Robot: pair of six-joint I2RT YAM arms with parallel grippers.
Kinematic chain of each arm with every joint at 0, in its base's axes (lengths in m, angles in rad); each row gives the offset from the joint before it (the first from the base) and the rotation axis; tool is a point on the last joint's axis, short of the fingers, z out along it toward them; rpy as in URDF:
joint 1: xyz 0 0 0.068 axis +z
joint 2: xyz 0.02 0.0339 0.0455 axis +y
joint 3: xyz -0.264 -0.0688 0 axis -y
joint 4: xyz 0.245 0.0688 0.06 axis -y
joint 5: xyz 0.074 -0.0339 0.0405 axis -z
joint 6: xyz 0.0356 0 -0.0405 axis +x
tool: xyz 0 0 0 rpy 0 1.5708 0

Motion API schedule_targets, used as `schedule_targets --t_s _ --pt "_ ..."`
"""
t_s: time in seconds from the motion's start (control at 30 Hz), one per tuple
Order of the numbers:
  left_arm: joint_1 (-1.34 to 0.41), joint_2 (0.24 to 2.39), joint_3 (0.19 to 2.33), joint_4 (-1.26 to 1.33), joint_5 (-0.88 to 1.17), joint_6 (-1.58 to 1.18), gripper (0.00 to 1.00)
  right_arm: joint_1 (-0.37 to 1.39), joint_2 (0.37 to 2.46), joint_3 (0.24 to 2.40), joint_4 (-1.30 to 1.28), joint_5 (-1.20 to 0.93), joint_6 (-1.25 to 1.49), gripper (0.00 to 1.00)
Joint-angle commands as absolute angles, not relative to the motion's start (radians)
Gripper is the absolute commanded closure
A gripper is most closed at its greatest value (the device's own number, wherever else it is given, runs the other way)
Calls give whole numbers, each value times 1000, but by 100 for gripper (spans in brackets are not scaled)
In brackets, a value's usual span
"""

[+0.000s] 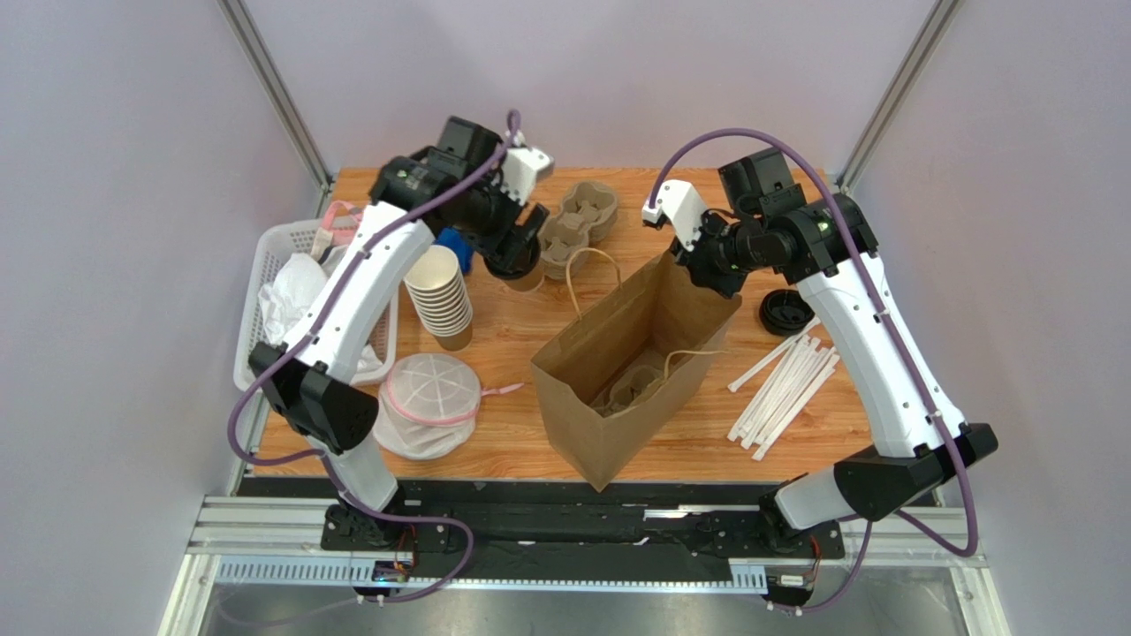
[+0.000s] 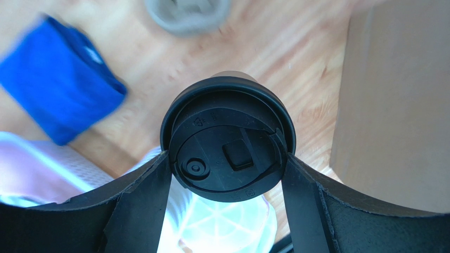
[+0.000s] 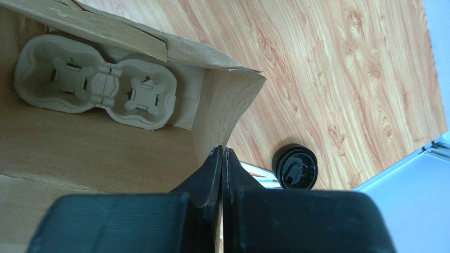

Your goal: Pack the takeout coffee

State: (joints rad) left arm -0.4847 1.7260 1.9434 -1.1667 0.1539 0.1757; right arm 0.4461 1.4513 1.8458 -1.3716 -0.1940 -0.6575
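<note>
The takeout coffee (image 2: 227, 153), a brown paper cup under a round black lid, sits between my left gripper's (image 2: 226, 156) fingers, which press on both sides of the lid. In the top view the cup (image 1: 523, 276) is at the back of the table, left of the open brown paper bag (image 1: 624, 384). My right gripper (image 3: 222, 150) is shut on the bag's (image 3: 105, 142) upper rim at its far right corner (image 1: 717, 285), holding the mouth open. A pulp cup carrier (image 3: 95, 81) lies at the bottom of the bag.
A stack of lidless paper cups (image 1: 438, 294) stands left of the coffee, next to a blue object (image 1: 455, 248). A second pulp carrier (image 1: 584, 219) sits behind the bag. A loose black lid (image 1: 785, 313) and white straws (image 1: 783, 391) lie right; a white basket (image 1: 266, 265) far left.
</note>
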Motion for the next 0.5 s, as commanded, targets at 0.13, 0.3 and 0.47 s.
schedule_targets --t_s 0.13,0.3,0.47 --pt "-449 1621 2336 -1272 333 213 92 443 1433 1853 -1614 -227 -592 100" --pt "-456 1546 2394 -1189 481 149 91 443 1437 1856 -1606 -244 -560 100" --pt "-547 1517 2457 -1172 517 146 91 443 1436 1862 -1598 -253 -519 100"
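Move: Back and to the right of the left hand, which already holds the lidded cup clear of the table, is the paper bag's mouth, about 16 cm back, 17 cm right and roughly level in height. The cup stack stands some 11 cm to that hand's left; the pulp tray lies about 17 cm ahead, 10 cm right and 22 cm below. From the right hand, the bag's mouth centres about 8 cm back and 9 cm left. Lifting fast, the left hand carries the lidded cup on up by about 22 cm, above the bag's rim, and after the first stretch also draws back some 8 cm. Its wrist tips up roughly 35 degrees, so the fingers, steeply down at first, end nearly level, pointing right and forward, still gripping the lid. The right hand keeps its pinch on the bag's rim, turning only a few degrees. ##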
